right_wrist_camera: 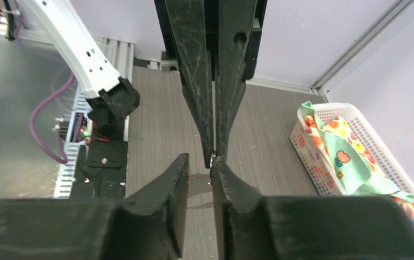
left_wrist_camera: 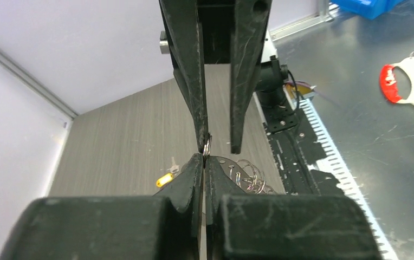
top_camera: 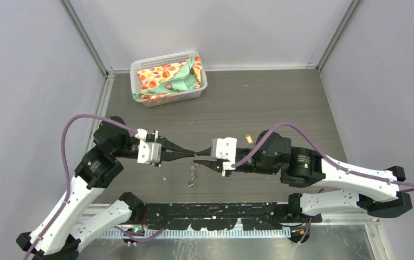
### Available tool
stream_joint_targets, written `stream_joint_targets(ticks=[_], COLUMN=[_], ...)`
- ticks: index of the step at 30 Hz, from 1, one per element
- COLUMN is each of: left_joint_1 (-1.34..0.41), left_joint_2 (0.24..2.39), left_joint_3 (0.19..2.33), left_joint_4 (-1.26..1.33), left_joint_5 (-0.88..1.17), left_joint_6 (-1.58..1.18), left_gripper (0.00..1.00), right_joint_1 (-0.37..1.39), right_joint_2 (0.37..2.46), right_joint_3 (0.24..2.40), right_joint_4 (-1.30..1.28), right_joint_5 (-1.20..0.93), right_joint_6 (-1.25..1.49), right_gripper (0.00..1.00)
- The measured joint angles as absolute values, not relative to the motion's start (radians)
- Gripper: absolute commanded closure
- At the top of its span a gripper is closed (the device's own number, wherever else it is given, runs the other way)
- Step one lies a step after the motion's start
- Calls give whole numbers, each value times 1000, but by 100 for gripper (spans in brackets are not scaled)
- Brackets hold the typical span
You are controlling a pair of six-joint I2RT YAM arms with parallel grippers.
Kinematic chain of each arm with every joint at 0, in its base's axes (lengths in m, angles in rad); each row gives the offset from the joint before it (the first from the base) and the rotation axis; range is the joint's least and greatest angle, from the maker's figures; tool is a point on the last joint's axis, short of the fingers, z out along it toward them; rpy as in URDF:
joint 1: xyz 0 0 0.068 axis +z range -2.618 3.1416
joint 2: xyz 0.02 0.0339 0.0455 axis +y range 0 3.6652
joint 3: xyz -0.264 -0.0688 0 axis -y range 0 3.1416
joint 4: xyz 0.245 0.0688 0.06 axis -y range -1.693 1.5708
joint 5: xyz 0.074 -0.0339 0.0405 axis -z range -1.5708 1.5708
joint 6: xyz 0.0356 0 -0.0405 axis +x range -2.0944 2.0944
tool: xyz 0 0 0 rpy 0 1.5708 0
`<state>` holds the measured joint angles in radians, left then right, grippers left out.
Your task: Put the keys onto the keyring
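Note:
My left gripper (top_camera: 192,153) (left_wrist_camera: 204,160) is shut on a thin metal keyring (left_wrist_camera: 207,146), seen edge-on at its tips above the table's middle. Tip to tip with it, my right gripper (top_camera: 198,159) (right_wrist_camera: 199,163) stands slightly open. One of its fingers (left_wrist_camera: 200,135) rests against the keyring (right_wrist_camera: 212,158) and the other is apart from it. The yellow-headed key (top_camera: 247,139) (left_wrist_camera: 164,180) lies flat on the table beside the right wrist. A small blue key head (top_camera: 190,184) lies below the grippers, at the end of a pale flat piece (top_camera: 193,173) carrying several wire rings (left_wrist_camera: 246,173).
A white basket (top_camera: 137,70) (right_wrist_camera: 375,157) stuffed with patterned cloth stands at the back left. Grey walls close in the wood-grain table (top_camera: 280,103) on three sides. The arms' black base rail (top_camera: 221,211) runs along the near edge.

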<state>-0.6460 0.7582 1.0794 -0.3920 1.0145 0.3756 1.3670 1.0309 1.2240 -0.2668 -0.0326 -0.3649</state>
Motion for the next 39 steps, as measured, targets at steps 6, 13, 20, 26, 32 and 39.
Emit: stream_joint_targets(ticks=[6,13,20,26,32,39], left_joint_1=[-646,-646,-646,-646,-646,-646], left_joint_2=[719,692,691,692,694,750], left_joint_3=[1040,1042,1089,1097,1097,1149], left_joint_4=[-356,-447,-490,-492,-492,-569], left_joint_5=[1034,1141,1195,1213,1217,1167], left_joint_6=[518,879,1042,1101,1107,1058], left_gripper=[100,100,100,100,100,100], right_joint_1=[1368,1368,1368,1368,1368,1368], right_joint_2=[1011,854,817,854,860,964], right_joint_3=[1252,1251,1252,1250,1246,1328], right_joint_4=[-294,-358,-392,-405,-418,-467], right_joint_5=[-28,69,117,122,118,95], right_joint_6=[-348,-342,-338,-334,-332,-330], right_gripper=[52,52,55,56,56,56])
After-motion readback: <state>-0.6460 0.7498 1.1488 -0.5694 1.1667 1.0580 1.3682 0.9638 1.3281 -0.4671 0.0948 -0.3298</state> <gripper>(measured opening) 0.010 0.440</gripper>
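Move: My two hands meet at the keyring: my left fingers are shut on its edge and my right fingertips are just opening around it, its middle some 2 cm back from and 5 cm below both. The blue-tagged key hangs about 4 cm back and 12 cm below my left hand. The yellow-tagged key lies on the table about 30 cm ahead of my right hand, 20 cm to its right and 36 cm below. My right fingers let go of the keyring and open to nearly half, and that hand pulls away to the right about 8 cm while rising 5, then comes partway back left and down towards the keyring. Still pinching the keyring, my left hand draws it back about 3 cm and slightly up, rolling some 40 degrees so its forward side tips up, then eases slightly forward. ##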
